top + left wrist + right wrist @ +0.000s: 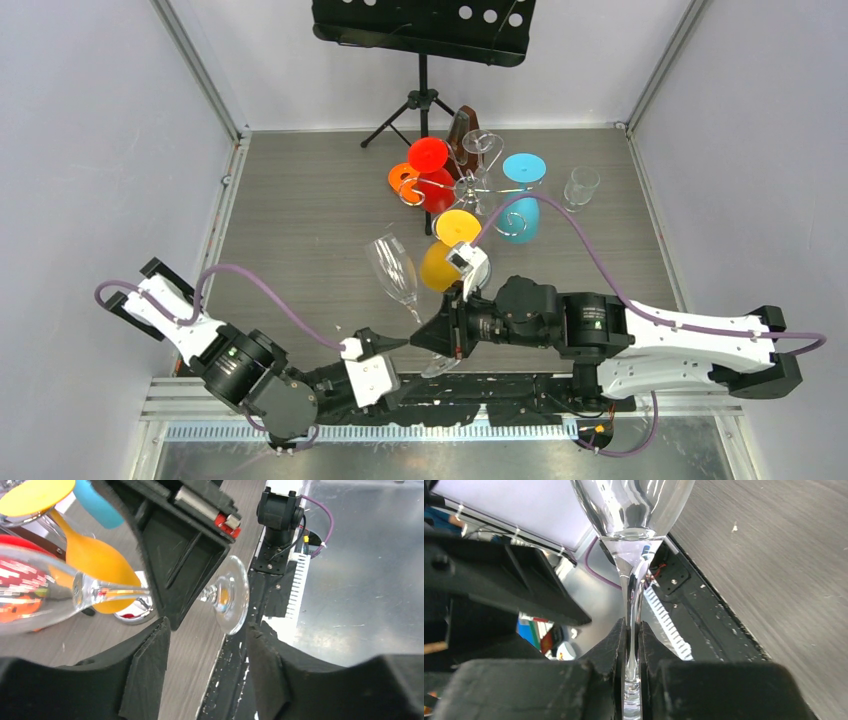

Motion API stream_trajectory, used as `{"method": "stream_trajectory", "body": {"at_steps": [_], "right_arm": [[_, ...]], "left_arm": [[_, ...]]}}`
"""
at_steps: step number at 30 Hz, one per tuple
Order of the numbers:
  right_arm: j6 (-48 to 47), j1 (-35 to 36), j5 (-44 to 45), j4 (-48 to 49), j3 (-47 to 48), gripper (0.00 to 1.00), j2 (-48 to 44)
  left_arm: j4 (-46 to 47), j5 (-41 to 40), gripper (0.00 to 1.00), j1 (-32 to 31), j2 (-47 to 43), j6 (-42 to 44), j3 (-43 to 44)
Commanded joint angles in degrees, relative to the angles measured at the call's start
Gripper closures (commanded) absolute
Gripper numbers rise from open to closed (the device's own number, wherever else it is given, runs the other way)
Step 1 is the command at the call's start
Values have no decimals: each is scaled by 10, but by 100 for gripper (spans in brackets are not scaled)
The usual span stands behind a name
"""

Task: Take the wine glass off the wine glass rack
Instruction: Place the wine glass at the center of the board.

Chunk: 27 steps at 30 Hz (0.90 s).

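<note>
A clear wine glass (392, 265) is held tilted above the near part of the table, away from the chrome wine glass rack (470, 187). My right gripper (428, 335) is shut on its stem (631, 590), and the pads (616, 645) press on both sides near the foot. My left gripper (207, 630) stands open right beside the glass's round foot (231, 597), with nothing between its fingers. In the left wrist view the right gripper's black fingers (180, 555) clamp the stem (125, 591).
Red (430, 160), yellow (447, 250), blue (521, 205) and clear (482, 145) glasses hang on the rack. A small clear tumbler (581, 186) stands to its right. A black music stand (425, 30) stands at the back. Grey walls close in both sides.
</note>
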Motion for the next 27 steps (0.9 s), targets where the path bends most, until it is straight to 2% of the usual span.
{"method": "stream_trajectory", "body": {"at_steps": [1,9,14,24,27], "right_arm": [[-85,5,25,6,26,94,-46],[-213,4,72,-68,38,94,-78],[-281,4,113,-110,52,94,-96],[-410,4,163,-137,67,94,-120],[-454,4,172,-146,71,94,-120]], "left_arm": [[65,32,40,30,-37,7,-17],[91,193,36,174,-93,18,-49],[97,282,30,266,-127,23,-57],[82,530,23,556,-163,-37,-69],[81,607,19,642,-163,-65,-73]]}}
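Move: The clear wine glass is already pinched by its stem in the right fingers, bowl pointing forward. Open board before the rack lies about 13 cm ahead of that hand, 5 cm right and 28 cm below. The hanging yellow glass is roughly 19 cm ahead, 5 cm right and 8 cm lower; the rack's base is 26 cm ahead, 7 cm right. From the left hand, already free, the held glass's middle is about 6 cm ahead, 3 cm right and slightly higher. The clear wine glass, still pinched by its stem, is carried about 9 cm to the right and some 5 cm forward by the right hand, staying near its height, while the wrist rolls close to 40 degrees to bring the bowl up. The left hand draws away from it, roughly 12 cm forward and then also left, fingers opening wider. ##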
